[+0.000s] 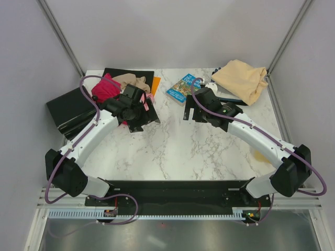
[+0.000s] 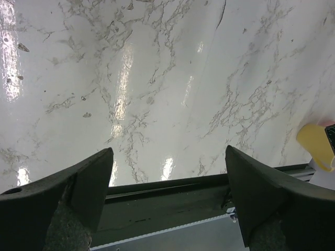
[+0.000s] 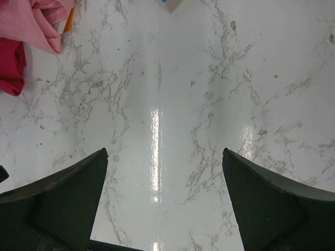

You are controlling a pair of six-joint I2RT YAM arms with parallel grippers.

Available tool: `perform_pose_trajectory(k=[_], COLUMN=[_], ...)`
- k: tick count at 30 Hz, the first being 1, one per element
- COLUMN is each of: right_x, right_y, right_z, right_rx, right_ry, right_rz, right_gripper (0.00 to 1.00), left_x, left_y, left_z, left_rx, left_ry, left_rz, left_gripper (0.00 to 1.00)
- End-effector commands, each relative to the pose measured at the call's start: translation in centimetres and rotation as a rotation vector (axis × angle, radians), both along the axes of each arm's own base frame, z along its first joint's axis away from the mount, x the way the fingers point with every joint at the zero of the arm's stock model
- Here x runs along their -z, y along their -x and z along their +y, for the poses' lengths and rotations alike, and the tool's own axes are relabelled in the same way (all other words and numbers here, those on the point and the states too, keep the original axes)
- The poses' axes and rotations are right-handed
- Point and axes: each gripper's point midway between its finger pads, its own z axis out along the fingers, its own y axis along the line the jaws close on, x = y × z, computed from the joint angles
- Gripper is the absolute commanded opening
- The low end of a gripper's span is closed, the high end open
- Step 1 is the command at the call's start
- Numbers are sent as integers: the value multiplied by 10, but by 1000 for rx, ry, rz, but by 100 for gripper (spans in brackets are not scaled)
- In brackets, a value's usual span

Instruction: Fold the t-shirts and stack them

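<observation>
A heap of t-shirts lies at the back left of the marble table: a crimson red one (image 1: 104, 88), a tan-brown one (image 1: 128, 80) behind it, and a pink one (image 1: 150, 100) mostly hidden by my left wrist. The pink (image 3: 39, 23) and crimson (image 3: 11, 68) shirts show at the top left of the right wrist view. A pale peach-cream shirt (image 1: 241, 79) lies bunched at the back right. My left gripper (image 1: 142, 121) (image 2: 170, 198) is open and empty, just in front of the heap. My right gripper (image 1: 190, 112) (image 3: 165, 198) is open and empty over bare marble.
A black mat (image 1: 137, 73) lies under the heap and a black slab (image 1: 70, 110) overhangs the table's left edge. A blue illustrated book (image 1: 182, 88) lies at the back centre, an orange sheet (image 1: 156, 82) beside the heap. A yellow thing (image 1: 260, 155) (image 2: 314, 146) lies under the right arm.
</observation>
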Motion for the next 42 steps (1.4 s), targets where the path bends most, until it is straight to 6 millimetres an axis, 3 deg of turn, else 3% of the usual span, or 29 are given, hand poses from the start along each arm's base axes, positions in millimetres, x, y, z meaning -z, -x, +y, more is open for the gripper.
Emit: perform_pose_trajectory(k=[1,14,20,23,26,28,29,32,35,37,38,39,40,41,42], right_x=[-7,-8,-1,5,5,4,5,7,9,-16,-9,-35,-40,-28,-46], right_y=[-2,-2,-6,-6,-6,-6,-7,-7,-13,-29,-33,-45,-49,-53,-63], right_z=[0,-1,9,12,11,11,13,38,56,66,72,80,85,93,101], right_rx=[5,1,-38,-51,-54,-60,-68,-205,-296,-337,-359,-375,-406,-436,-444], right_ry=[-12,-11,-3,12,17,18,15,-27,-19,-5,16,-1,12,24,12], right_rz=[-14,-26,1,28,26,25,22,23,34,-28,-8,-62,-75,-39,-79], right_gripper=[98,98,98,98,98,98,98,98,97,96,96,95,95,95,94], left_x=[-9,-5,0,-7,-25,-34,-38,-49,-63,-79,-85,-89,-100,-102,-104], left_y=[1,2,0,-8,-13,-7,-12,-9,-11,-14,-14,-14,-14,-12,-11], left_z=[-2,-2,1,34,109,142,168,202,212,224,227,232,237,246,255], left_rx=[14,4,3,-96,-351,-469,-558,-625,-650,-696,-706,-722,-740,-774,-800], left_ry=[28,25,11,-103,-240,-212,-201,-232,-236,-248,-256,-277,-289,-306,-329], left_rz=[-37,-28,-6,-41,-87,-112,-135,-183,-200,-233,-243,-253,-275,-276,-275], left_gripper=[96,98,100,100,100,100,100,99,98,97,96,96,96,96,95])
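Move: The red t-shirt lies about 18 cm to the left hand's left, some 16 cm ahead and roughly 16 cm below. From that hand the pink t-shirt is about 16 cm ahead and 6 cm left, the beige one 26 cm ahead and 9 cm left, and the black case 32 cm left and 9 cm ahead. From the right hand the red t-shirt is some 36 cm left, 12 cm ahead and 18 cm below; the book is 19 cm ahead, 2 cm left. Towards the black case beside the red t-shirt, the left hand, idle at first, swings quickly left about 22 cm, climbing some 8 cm and turning about 40 degrees counter-clockwise. The right hand sinks a little, then shifts left about 7 cm and forward about 4 towards the red t-shirt, rising back and turning counter-clockwise. Both grippers stay open and hold nothing. ##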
